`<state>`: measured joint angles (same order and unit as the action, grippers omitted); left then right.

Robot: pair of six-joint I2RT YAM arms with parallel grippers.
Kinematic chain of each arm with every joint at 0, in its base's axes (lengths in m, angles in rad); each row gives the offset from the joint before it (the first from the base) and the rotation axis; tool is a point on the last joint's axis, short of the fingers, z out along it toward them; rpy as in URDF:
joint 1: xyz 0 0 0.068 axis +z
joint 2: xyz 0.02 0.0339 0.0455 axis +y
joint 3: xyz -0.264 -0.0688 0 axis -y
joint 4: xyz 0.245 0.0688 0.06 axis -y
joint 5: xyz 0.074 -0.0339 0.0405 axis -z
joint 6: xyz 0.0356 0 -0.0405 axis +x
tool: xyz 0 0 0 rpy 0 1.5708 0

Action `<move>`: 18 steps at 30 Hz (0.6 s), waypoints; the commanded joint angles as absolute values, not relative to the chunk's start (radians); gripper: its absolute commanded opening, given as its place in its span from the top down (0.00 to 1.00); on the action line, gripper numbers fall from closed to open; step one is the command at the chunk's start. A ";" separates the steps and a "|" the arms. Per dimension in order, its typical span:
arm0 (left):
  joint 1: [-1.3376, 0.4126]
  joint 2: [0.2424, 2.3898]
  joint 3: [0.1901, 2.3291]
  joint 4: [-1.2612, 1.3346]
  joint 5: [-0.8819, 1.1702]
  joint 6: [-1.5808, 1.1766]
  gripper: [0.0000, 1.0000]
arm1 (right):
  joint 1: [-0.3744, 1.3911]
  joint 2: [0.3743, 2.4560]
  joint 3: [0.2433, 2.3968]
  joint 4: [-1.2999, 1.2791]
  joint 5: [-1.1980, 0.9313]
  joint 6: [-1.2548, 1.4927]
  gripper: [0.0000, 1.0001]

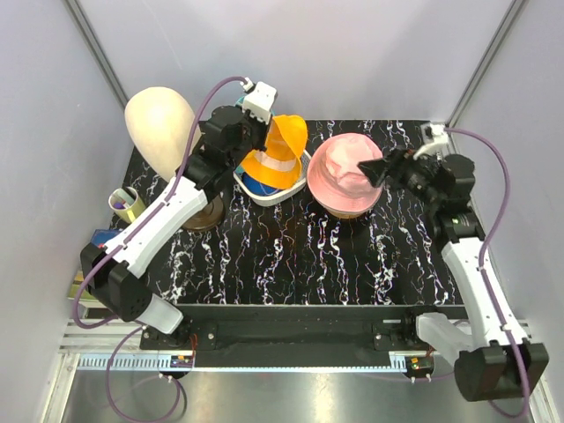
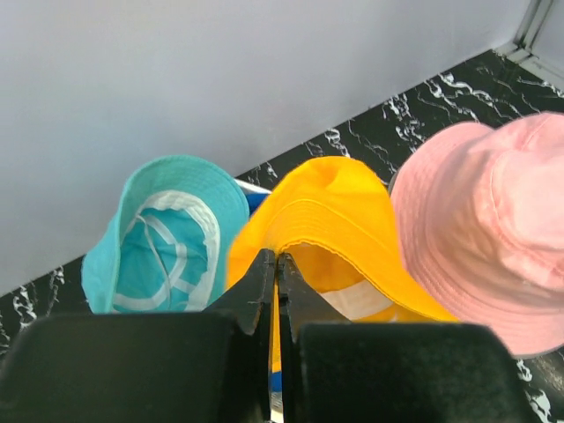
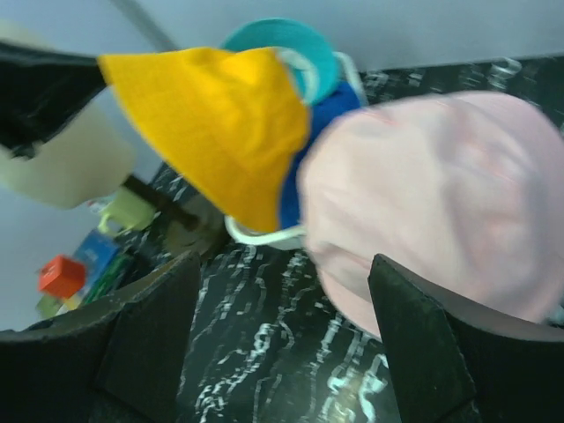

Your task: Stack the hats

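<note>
My left gripper (image 1: 264,144) (image 2: 276,261) is shut on the brim of the orange-yellow hat (image 1: 280,152) (image 2: 339,211) (image 3: 220,123), which hangs lifted over the white basket (image 1: 275,196) (image 3: 263,236). A teal hat (image 2: 163,233) (image 3: 284,40) lies brim-up behind it, and a royal-blue hat (image 3: 310,163) (image 1: 251,183) sits in the basket under it. The pink hat (image 1: 346,173) (image 2: 489,220) (image 3: 441,189) rests crown-up on a tan stand to the right. My right gripper (image 1: 377,169) (image 3: 286,339) stands open at the pink hat's right side, with only its edge between the fingers.
A cream mannequin head (image 1: 159,126) (image 3: 62,167) stands at the back left on a brown base (image 1: 208,213). A yellow-green roll (image 1: 124,204) and a blue box (image 1: 102,236) lie at the left table edge. Grey walls close in behind and at both sides.
</note>
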<state>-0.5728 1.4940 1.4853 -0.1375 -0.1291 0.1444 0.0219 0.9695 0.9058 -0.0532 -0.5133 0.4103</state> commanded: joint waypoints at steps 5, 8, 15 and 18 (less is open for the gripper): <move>-0.620 1.459 1.646 -0.181 -0.222 0.192 1.00 | 0.346 1.117 1.117 -0.057 -0.407 0.270 0.15; -0.644 1.451 1.666 -0.218 -0.239 0.186 1.00 | 0.437 1.166 1.153 -0.069 -0.358 0.218 0.15; -0.690 1.416 1.654 -0.250 -0.265 0.180 1.00 | 0.567 1.271 1.207 -0.080 -0.212 0.140 0.15; -0.701 1.391 1.634 -0.253 -0.265 0.173 1.00 | 0.592 1.319 1.229 -0.063 -0.177 0.132 0.16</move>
<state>-0.6876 1.4635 1.6226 -0.2825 -0.2371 0.1757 0.5655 1.2694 1.1645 -0.0868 -0.2794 0.1844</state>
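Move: Out beyond the pink hat, the orange hat hangs from the shut left fingers, its middle some 19 cm left of the right hand, 7 cm ahead and slightly lower. The pink hat on its stand lies about 5 cm ahead of the right hand, 3 cm left, 9 cm down. From the left hand, the stacking place, the pink hat, is about 20 cm right, 4 cm back, 14 cm lower; the basket is 8 cm ahead, 2 cm right, 26 cm down. Sweeping left about 16 cm above the pink hat, the right hand closes on the hanging brim of the orange hat, rising a few centimetres and sinking back, turning some 20 degrees counter-clockwise and rolling its left side down, fingers still wide open. The left hand keeps its pinch on the orange hat's brim, lifting it roughly 5 cm clear above the basket, then drawing back. ##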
